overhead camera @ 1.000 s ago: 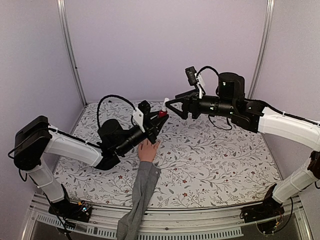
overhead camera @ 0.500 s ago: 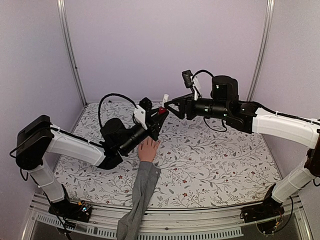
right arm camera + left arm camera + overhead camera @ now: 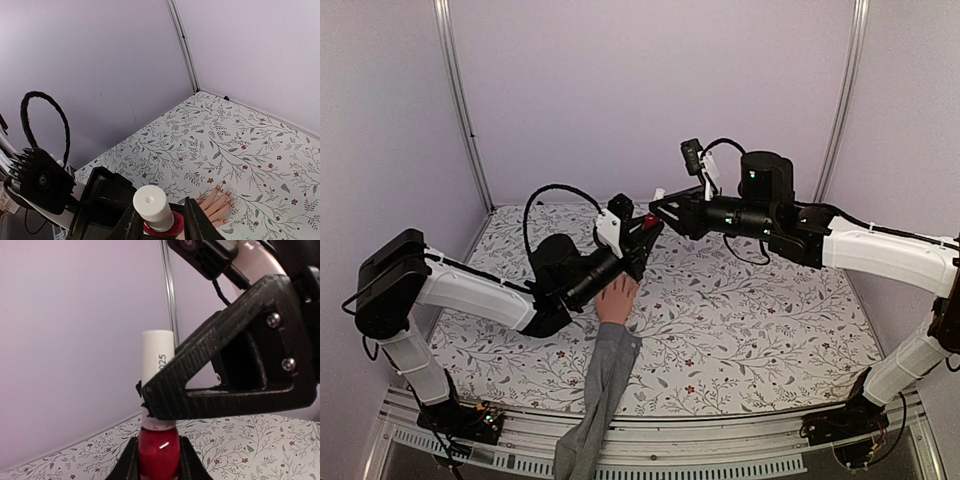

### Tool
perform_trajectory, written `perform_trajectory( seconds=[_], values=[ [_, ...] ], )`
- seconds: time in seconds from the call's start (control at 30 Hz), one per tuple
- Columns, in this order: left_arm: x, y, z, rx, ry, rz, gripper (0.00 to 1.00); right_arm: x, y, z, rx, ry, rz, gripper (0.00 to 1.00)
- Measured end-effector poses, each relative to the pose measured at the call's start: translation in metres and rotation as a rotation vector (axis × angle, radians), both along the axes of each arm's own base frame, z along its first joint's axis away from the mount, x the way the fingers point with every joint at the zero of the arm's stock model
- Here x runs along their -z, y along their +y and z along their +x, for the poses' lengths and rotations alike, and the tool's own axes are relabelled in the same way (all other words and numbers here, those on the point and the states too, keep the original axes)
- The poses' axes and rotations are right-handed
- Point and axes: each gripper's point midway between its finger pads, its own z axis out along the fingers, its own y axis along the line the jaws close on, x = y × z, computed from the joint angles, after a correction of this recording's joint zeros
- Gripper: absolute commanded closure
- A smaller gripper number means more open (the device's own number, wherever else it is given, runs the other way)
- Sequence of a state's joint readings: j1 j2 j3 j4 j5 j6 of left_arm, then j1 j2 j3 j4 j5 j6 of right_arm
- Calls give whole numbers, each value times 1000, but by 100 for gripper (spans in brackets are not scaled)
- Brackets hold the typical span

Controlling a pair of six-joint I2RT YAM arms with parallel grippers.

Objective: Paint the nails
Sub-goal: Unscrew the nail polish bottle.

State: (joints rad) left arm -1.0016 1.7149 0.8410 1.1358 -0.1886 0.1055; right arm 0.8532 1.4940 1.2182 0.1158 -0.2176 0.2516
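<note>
The peach mannequin hand (image 3: 617,300) lies flat on the flowered table, its grey sleeve (image 3: 605,380) running to the near edge. Its nails (image 3: 228,192) show small and pinkish at the fingertips in the right wrist view. Above the hand, my left gripper (image 3: 645,228) is shut on a small red polish bottle (image 3: 158,450), held upright. The bottle's white cap (image 3: 152,207) stands between the fingers of my right gripper (image 3: 159,220). Those jaws are narrowed round the cap, with a small gap still showing on one side. A right finger (image 3: 220,365) crosses in front of the cap.
The flowered table cloth (image 3: 750,310) spreads to the right of the hand. Lilac walls with metal corner posts (image 3: 460,100) enclose the back and sides. The left arm's black cable loop (image 3: 45,120) arches beside the bottle.
My right gripper has moved left onto the bottle's cap, and its jaws have narrowed around it. The left gripper has kept hold of the bottle, shifting slightly up and right.
</note>
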Motion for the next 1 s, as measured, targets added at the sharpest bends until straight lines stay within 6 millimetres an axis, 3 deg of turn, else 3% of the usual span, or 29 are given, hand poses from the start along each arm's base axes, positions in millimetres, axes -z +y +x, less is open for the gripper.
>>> perform_trajectory(
  seconds=[0.17,1.0],
  values=[
    [2,0,3,-15,10,5,100,-1,1,0,0,-13,-3,100],
    [1,-2,1,89,25,-14,100,-3,3,-5,-66,-96,-31,100]
  ],
)
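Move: The white cap stands almost between the right hand's open fingers, its middle about 1 cm back and 1 cm above the hand point. The red bottle body is just under it, some 3 cm below that hand and 1 cm back. The fake hand lies about 9 cm left, 4 cm ahead and nearly 30 cm below. From the left hand, already gripping the bottle, the cap is straight above by about 4 cm. The right fingers close the last bit onto the lower part of the white cap and pinch it from both sides, then keep hold, the hand shifting only about half a centimetre, mostly back, as it tips up and turns counter-clockwise by roughly 5 degrees. The left hand keeps its grip on the red bottle almost in place, turning about 5 degrees clockwise late on. ##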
